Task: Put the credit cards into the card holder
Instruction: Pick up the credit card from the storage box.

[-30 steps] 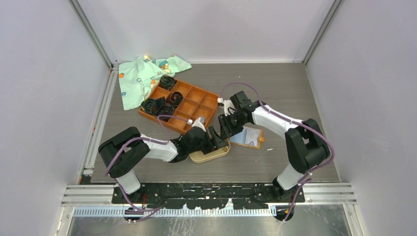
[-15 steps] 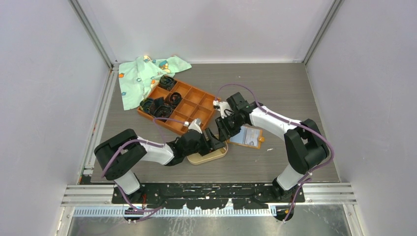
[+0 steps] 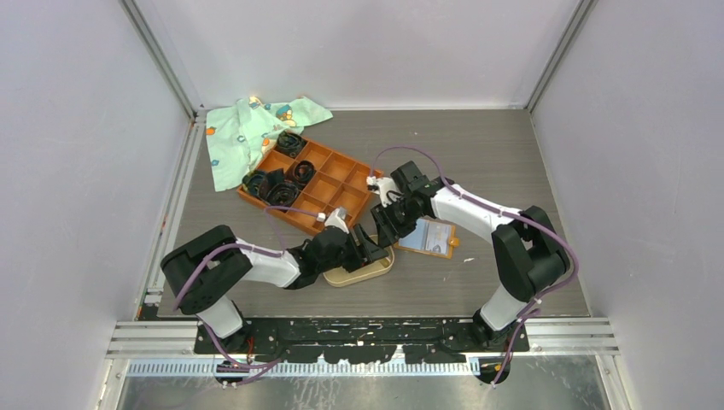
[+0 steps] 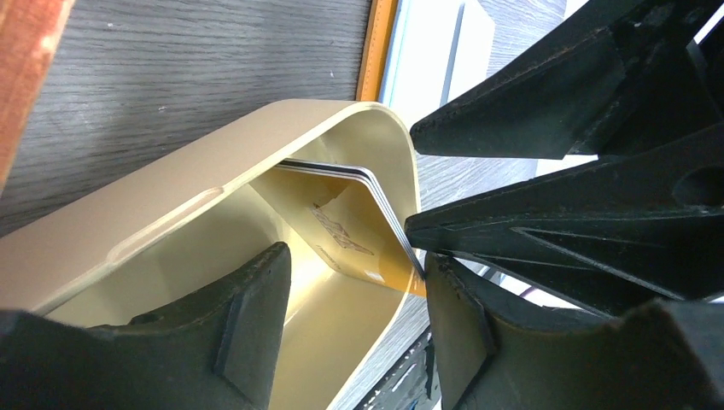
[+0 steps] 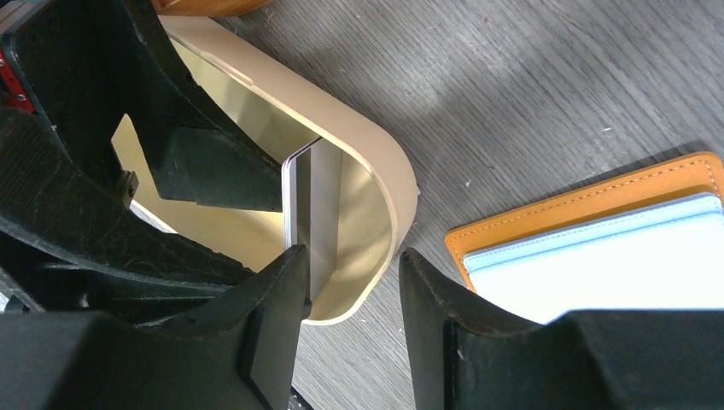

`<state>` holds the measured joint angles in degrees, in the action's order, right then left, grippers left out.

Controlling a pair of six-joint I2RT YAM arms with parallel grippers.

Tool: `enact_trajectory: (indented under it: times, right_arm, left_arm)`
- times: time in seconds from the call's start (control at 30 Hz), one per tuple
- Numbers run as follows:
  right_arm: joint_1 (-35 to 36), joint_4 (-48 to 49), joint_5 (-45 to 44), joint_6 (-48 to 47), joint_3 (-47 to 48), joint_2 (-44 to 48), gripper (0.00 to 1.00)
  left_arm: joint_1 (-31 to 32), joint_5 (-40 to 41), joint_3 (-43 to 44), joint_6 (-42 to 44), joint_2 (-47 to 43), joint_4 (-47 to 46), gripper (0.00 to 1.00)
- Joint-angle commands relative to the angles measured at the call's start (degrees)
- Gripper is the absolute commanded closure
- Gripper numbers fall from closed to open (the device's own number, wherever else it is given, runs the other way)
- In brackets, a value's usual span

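Observation:
The card holder (image 3: 376,272), a beige oval tray, lies near the table's front centre. Several credit cards (image 4: 350,231) stand as a tilted stack inside it, leaning against its rounded end wall (image 4: 401,162). My left gripper (image 4: 354,282) is open, with one finger inside the tray and the other beyond its rim, by the stack's lower corner. My right gripper (image 5: 352,265) is open too and straddles the same end of the holder (image 5: 376,162). Its left fingertip (image 5: 290,265) rests against the edge of the cards (image 5: 312,205). In the top view both grippers (image 3: 373,248) (image 3: 384,229) meet over the tray.
An open orange wallet (image 3: 431,237) with a blue-grey inside lies just right of the holder. Behind stands an orange grid tray (image 3: 337,184) with black coiled bands, close to my left arm. A green patterned cloth (image 3: 252,128) lies at the back left.
Both grippers and the card holder have shifted a little to the left. The cards stay upright in the holder between the fingertips.

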<state>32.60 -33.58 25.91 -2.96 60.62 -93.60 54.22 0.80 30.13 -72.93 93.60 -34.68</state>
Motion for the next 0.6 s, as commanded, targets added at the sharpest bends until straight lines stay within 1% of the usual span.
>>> enact_trajectory:
  times: [0.0, 0.03, 0.17, 0.37, 0.47, 0.57]
  right_arm:
    - [2.62, -3.71, 3.64, -0.38, 1.67, -0.86, 0.49]
    - [2.82, -3.76, 3.44, -0.42, 1.76, -1.1, 0.49]
    - [3.42, -3.87, 2.55, -0.55, 1.87, -1.53, 0.41]
    - [4.0, -4.03, 2.58, -0.64, 2.04, -2.2, 0.36]
    - [4.2, -4.11, 3.02, -0.64, 2.09, -2.51, 0.31]
    - [4.4, -4.2, 3.27, -0.64, 2.18, -2.78, 0.29]
  left_arm:
    - [-1.72, 5.48, -0.08, -0.58, -1.32, 2.49, 0.41]
    - [-1.74, 5.57, 0.08, -0.29, -1.5, 3.09, 0.41]
    - [-1.83, 5.88, 0.16, 0.41, -2.12, 4.43, 0.41]
    - [-2.06, 6.27, -0.6, 0.67, -2.76, 4.49, 0.41]
    - [-1.99, 6.24, -1.65, 1.1, -3.36, 2.86, 0.4]
    - [-2.01, 6.3, -2.71, 1.39, -4.04, 1.34, 0.39]
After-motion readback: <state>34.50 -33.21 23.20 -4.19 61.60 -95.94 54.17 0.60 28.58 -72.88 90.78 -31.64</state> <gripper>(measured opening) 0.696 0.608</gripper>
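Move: The credit card stands on edge inside the right end of the storage box. It is about 2 cm right of my left hand, 1 cm ahead and 2 cm down; from my right hand it is roughly 2 cm left, level with it fore and aft, and 2 cm down. The box's middle is some 8 cm left of my right hand and 5 cm back. The card holder lies about 7 cm to that hand's right, 1 cm farther out. I spread my right fingers from about half to over two-thirds open and sink that hand about 1 cm into the end of the box, its inner finger pushing the card's outer face leftward. Meanwhile my left hand eases left and back, about 1 cm each way, fingers staying open, its right fingertip still against the card. ##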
